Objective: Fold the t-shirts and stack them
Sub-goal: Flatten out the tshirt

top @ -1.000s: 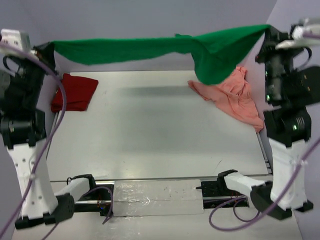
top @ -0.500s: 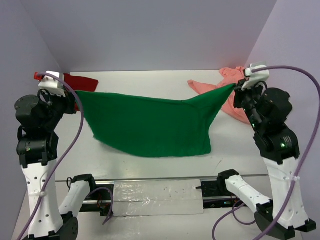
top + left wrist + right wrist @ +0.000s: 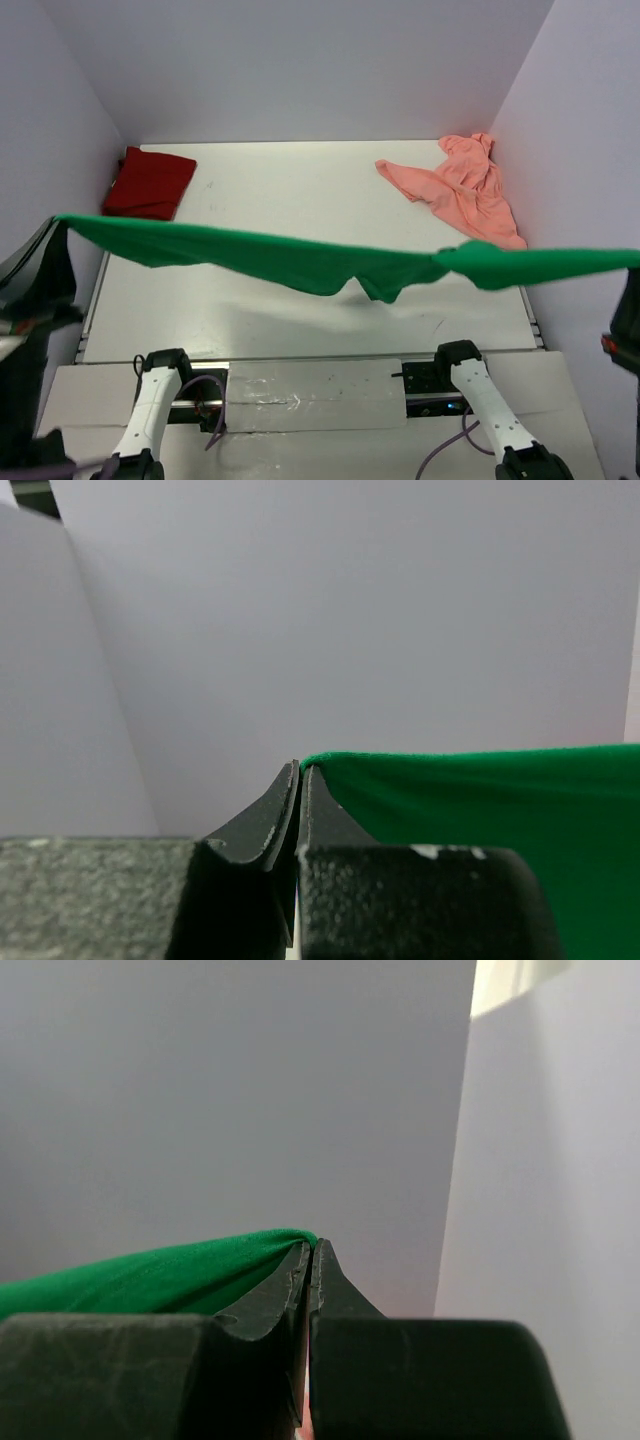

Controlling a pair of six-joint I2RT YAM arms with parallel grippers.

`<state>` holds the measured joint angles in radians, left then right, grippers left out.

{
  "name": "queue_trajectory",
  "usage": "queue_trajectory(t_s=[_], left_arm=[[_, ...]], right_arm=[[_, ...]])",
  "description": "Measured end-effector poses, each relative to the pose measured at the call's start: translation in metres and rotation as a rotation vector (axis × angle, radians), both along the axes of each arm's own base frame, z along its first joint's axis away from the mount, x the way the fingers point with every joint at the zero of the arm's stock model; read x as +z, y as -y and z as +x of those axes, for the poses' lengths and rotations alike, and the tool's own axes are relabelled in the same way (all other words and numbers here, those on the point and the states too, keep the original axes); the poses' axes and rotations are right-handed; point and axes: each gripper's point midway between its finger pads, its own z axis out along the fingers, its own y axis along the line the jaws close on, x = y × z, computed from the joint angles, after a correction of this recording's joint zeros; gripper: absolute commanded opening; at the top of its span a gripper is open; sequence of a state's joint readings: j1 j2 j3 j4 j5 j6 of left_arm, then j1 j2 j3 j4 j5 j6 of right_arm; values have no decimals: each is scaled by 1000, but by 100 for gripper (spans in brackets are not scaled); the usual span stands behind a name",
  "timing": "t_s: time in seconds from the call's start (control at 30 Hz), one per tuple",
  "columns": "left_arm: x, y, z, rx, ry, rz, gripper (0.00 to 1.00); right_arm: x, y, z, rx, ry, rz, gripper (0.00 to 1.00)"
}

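The bright green t-shirt (image 3: 300, 260) hangs in the air, stretched as a long band across the whole top view above the table's near half. My left gripper (image 3: 301, 768) is shut on its left end (image 3: 480, 800), at the left edge of the top view (image 3: 58, 222). My right gripper (image 3: 311, 1245) is shut on its right end (image 3: 150, 1275), past the right edge of the top view. The dark red t-shirt (image 3: 150, 183) lies folded at the back left. The salmon-pink t-shirt (image 3: 460, 190) lies crumpled at the back right.
The white table (image 3: 280, 200) is boxed in by lilac walls (image 3: 300, 60) at the back and both sides. Both arm bases (image 3: 160, 370) and a clear taped strip (image 3: 310, 385) run along the near edge.
Both arms have swung the green t-shirt from high at the back, down over the table, then toward the near edge. It is now pulled out wider and closer to the camera.
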<state>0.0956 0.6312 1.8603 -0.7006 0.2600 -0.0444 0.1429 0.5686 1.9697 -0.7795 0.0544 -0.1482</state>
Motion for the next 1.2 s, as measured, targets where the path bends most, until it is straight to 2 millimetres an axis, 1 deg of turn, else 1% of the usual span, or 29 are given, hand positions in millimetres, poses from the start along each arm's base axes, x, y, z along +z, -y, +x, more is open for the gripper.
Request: queue_trajectory(t_s=[0.07, 0.13, 0.23, 0.3, 0.33, 0.4, 0.43, 0.47, 0.53, 0.6, 0.63, 0.67, 0.7, 0.73, 0.77, 0.8, 0.83, 0.87, 0.97, 1.0, 1.07, 1.17, 1.2], left_arm=[[15, 2, -29, 0, 63, -5, 0], [24, 4, -51, -1, 105, -14, 0], [28, 5, -70, 0, 128, -20, 0], [28, 4, -69, 2, 125, -21, 0], [26, 4, -65, 3, 117, -22, 0], [16, 1, -41, 7, 74, -23, 0], [6, -1, -22, 8, 30, -27, 0], [-5, -3, -3, 9, -13, -30, 0], [-33, -7, 39, 11, -110, -37, 0], [-66, -11, 84, 12, -220, -46, 0], [-84, -13, 108, 12, -280, -51, 0], [-99, -15, 129, 12, -328, -55, 0], [-113, -17, 148, 12, -363, -58, 0], [-130, -19, 168, 13, -404, -62, 0], [-145, -20, 183, 13, -442, -65, 0], [-158, -21, 199, 10, -471, -67, 0], [-174, -22, 215, 7, -510, -70, 0], [-187, -23, 229, 4, -536, -71, 0], [-220, -23, 262, -10, -594, -73, 0], [-233, -23, 273, -18, -614, -74, 0], [-249, -23, 285, -27, -634, -74, 0], [-271, -21, 303, -46, -653, -72, 0], [-277, -21, 308, -49, -656, -72, 3]], right_arm=[[7, -1, -24, -14, 53, 4, 0], [7, -4, -34, -14, 71, 4, 0], [3, -10, -31, 4, 49, -2, 0], [-3, -13, -21, 19, 13, -3, 0], [-5, -15, -15, 24, -2, -6, 0], [-7, -18, 5, 33, -37, -11, 0], [-10, -20, 19, 37, -59, -15, 0], [-15, -22, 36, 40, -89, -19, 0], [-25, -25, 76, 44, -159, -26, 0], [-41, -29, 126, 46, -255, -35, 0], [-52, -32, 156, 48, -308, -39, 0], [-63, -34, 181, 49, -356, -44, 0], [-77, -36, 209, 51, -407, -49, 0], [-96, -39, 241, 53, -473, -56, 0], [-106, -40, 255, 54, -506, -59, 0], [-124, -42, 282, 56, -560, -67, 0], [-139, -43, 302, 56, -600, -74, 0], [-157, -46, 324, 58, -647, -82, 0], [-208, -54, 372, 55, -760, -116, 0], [-223, -58, 383, 58, -787, -130, 0], [-248, -68, 402, 63, -832, -160, 0], [-274, -85, 428, 71, -867, -197, 0], [-284, -90, 437, 73, -878, -211, 0]])
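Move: Some 60 cm below both gripping hands lies the clear middle of the table where the green t-shirt is headed: about 25 cm ahead and 26 cm right of the left hand, 31 cm ahead and 31 cm left of the right. The red t-shirt sits about 39 cm ahead and 12 cm left of the left hand. The pink t-shirt is some 43 cm ahead and 3 cm right of the right hand. Both are at table height. Swinging the green t-shirt by its two pinched corners, both arms first ease back a few centimetres, then sweep fast forward and down towards the table, the left ending about 30 cm farther out, the right about 45 cm and drawing some 9 cm left. Both lose nearly 30 cm of height while the fingers tip downward 40 to 50 degrees, keeping their hold. ##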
